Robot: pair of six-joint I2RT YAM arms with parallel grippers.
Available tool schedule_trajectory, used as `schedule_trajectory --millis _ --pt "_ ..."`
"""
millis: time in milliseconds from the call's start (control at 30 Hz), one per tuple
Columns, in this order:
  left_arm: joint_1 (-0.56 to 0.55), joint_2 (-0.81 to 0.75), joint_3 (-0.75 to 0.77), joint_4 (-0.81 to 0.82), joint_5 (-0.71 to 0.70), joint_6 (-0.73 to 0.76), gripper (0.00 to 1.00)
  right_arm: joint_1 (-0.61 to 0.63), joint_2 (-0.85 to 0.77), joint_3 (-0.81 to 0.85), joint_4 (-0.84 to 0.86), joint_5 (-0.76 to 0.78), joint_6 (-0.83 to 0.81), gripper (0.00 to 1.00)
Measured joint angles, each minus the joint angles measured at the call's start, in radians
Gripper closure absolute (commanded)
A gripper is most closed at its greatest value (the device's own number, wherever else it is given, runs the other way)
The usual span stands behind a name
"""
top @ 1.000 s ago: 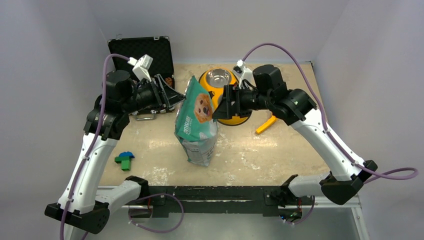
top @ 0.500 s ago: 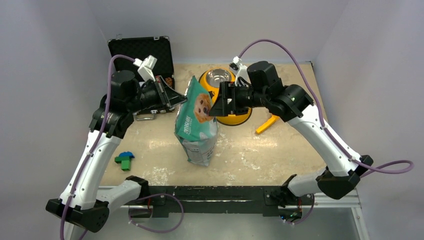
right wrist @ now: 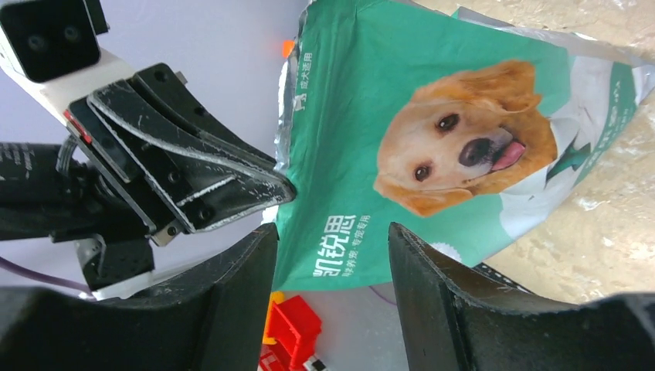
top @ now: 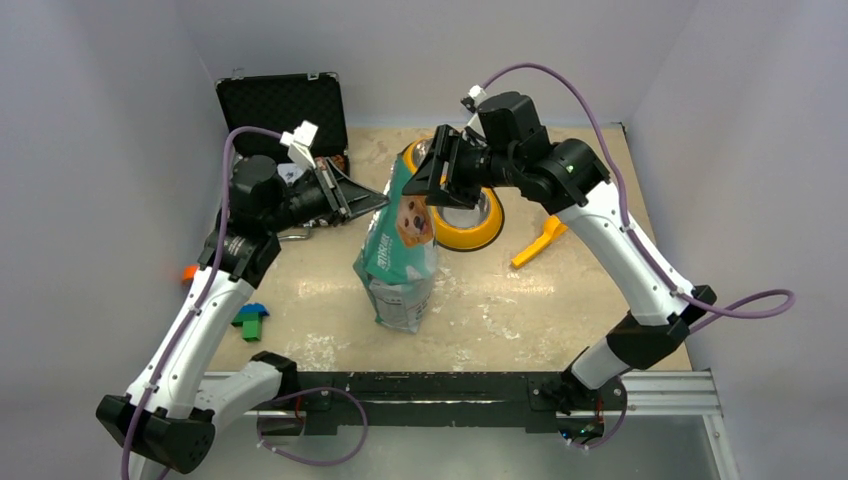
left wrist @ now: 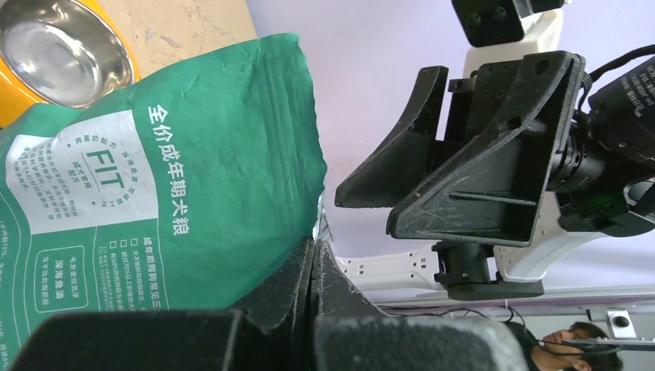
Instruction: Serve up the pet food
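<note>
The teal-green pouch point(top: 400, 255) with the golden dog's face stands upright mid-table. My left gripper point(top: 381, 201) is shut on the pouch's upper left edge; in the left wrist view its jaws point(left wrist: 313, 259) are pressed together at the green pouch's point(left wrist: 154, 185) silver seam. My right gripper point(top: 425, 185) hangs over the pouch's top right corner, open. In the right wrist view its fingers point(right wrist: 332, 259) straddle the pouch's point(right wrist: 432, 139) top edge without touching. The pet food is hidden inside the pouch. A steel bowl in a yellow ring point(top: 470, 225) sits just behind the pouch.
An open black case point(top: 285, 105) lies at the back left. A yellow-orange scoop point(top: 535, 245) lies right of the bowl. Green and blue blocks point(top: 248, 320) and a small orange piece point(top: 188, 272) lie at the left. A red block point(right wrist: 297, 325) shows past the pouch.
My left gripper has shut on the pouch's edge. My right gripper has moved back and left over the pouch's top, and its jaws have narrowed. The pouch's top has shifted slightly right.
</note>
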Motion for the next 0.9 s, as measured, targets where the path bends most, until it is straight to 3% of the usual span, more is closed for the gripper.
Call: schedule_trajectory --millis 367,667,733,900 --pt "-0.011 -0.023 -0.048 0.064 -0.022 -0.084 1.00 0.008 0.028 0.001 0.059 -0.009 0.064 0.40" --pt "-0.039 -0.023 -0.048 0.067 -0.037 -0.091 1.00 0.013 0.071 0.001 0.082 -0.009 0.082 0.53" --pt "-0.043 -0.023 -0.049 0.067 -0.040 -0.091 1.00 0.013 0.081 -0.004 0.085 -0.009 0.082 0.63" --pt "-0.053 -0.019 -0.048 0.065 -0.047 -0.090 1.00 0.013 0.092 -0.013 0.109 -0.025 0.092 1.00"
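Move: The pet food bag stands upright, its top edge still pinched in the shut left fingers, with the free stretch just beyond them, roughly 1 cm ahead and 1 cm right of the left hand. From the open right hand that stretch lies about 2 cm ahead, 4 cm left and 2 cm below. The double bowl sits about 18 cm ahead of the right hand and 4 cm right, the yellow scoop about 7 cm ahead and 22 cm right, both some 36 cm down. Leftward and a little forward, the right hand eases about 4 cm in to the bag's top edge, sinking some 2 cm late on, then closes its half-open fingers to pinch the edge right beside the left fingertips. The left hand keeps its grip there, drifting only about 1 cm right. ##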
